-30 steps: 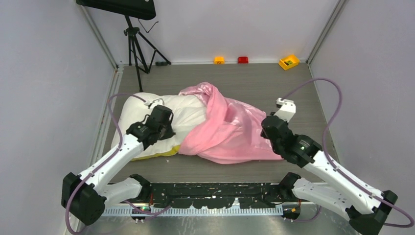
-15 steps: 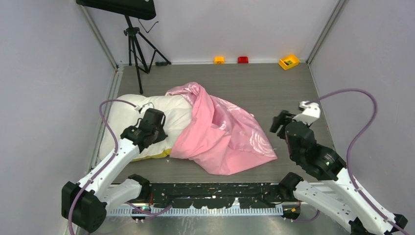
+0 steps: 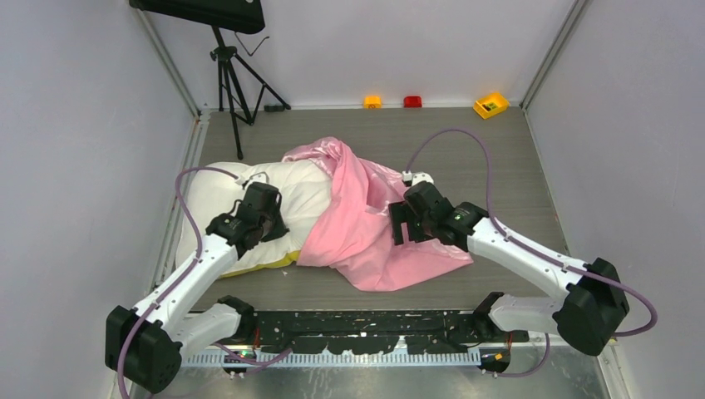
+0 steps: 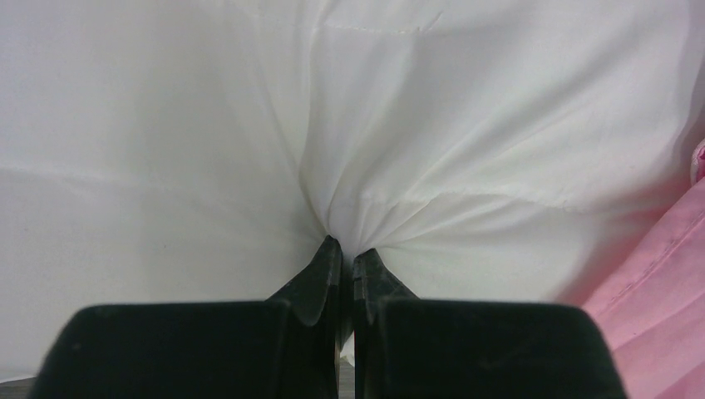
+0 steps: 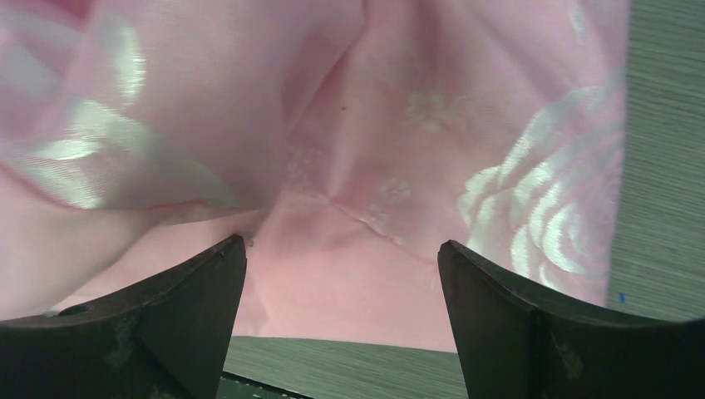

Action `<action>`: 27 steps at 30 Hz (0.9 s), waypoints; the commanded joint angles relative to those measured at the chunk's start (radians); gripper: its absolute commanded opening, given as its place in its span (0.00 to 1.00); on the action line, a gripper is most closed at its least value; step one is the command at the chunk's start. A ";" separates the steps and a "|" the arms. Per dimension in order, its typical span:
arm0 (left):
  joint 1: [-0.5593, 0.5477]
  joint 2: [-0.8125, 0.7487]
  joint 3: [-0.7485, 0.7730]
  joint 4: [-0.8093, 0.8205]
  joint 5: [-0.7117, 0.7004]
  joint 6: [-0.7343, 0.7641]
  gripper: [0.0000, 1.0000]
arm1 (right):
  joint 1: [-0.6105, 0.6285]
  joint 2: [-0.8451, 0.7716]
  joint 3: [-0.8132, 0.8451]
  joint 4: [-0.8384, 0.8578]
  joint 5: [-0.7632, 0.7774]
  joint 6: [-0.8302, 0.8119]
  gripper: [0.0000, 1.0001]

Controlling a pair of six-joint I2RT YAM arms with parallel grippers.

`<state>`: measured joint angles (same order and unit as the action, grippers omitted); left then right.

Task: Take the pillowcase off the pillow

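The white pillow (image 3: pixel 216 195) lies at the left of the table, its right half under the pink pillowcase (image 3: pixel 357 224), which spreads crumpled toward the middle. My left gripper (image 3: pixel 264 226) rests on the pillow near its front edge. In the left wrist view it (image 4: pixel 347 249) is shut on a pinched fold of the white pillow (image 4: pixel 499 125) cloth. My right gripper (image 3: pixel 397 224) hovers over the pillowcase's right part. Its jaws (image 5: pixel 342 253) stand wide open above the pink satin (image 5: pixel 366 166), with nothing between them.
A black tripod (image 3: pixel 229 71) stands at the back left. Small orange (image 3: pixel 372 101), red (image 3: pixel 412 101) and yellow (image 3: pixel 490 105) objects sit along the back wall. Walls close in on left and right. Grey table surface (image 3: pixel 499 166) shows right of the fabric.
My right gripper let go of the pillowcase, opened, swung out right, then came back left over the fabric. The pillowcase has slumped flatter. My left gripper keeps its pinch on the pillow.
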<state>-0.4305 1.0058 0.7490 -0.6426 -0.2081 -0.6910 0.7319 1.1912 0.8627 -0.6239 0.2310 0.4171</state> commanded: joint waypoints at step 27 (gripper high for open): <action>-0.001 -0.036 -0.015 0.088 0.016 0.033 0.00 | -0.021 0.042 0.024 0.304 -0.061 0.219 0.31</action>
<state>-0.4305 1.0054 0.7376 -0.6231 -0.1867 -0.6678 0.7273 1.2354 0.9054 -0.3859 0.1677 0.5861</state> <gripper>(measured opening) 0.033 0.558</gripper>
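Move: A standing fold of the pink pillowcase lies about 6 cm to the right gripper's left, 4 cm ahead and a few centimetres above its fingertips, which are wide open low over the flat part of the case. From the same hand, the bunched far end of the case is some 16 cm left and 18 cm ahead; the bared white pillow's middle is roughly 33 cm left and 3 cm ahead. For the left hand, the fold is about 21 cm to its right, 3 cm ahead and roughly level. Lift the open right gripper about 7 cm off the flat cloth while carrying it left, then arc forward and left and sink some 3 cm over the standing fold of the pillowcase, rolling the hand's left side up nearly 20 degrees. Begin closing the fingers from either side of the fold as you come down. Keep the left gripper still, shut on its pinch of white pillow. ##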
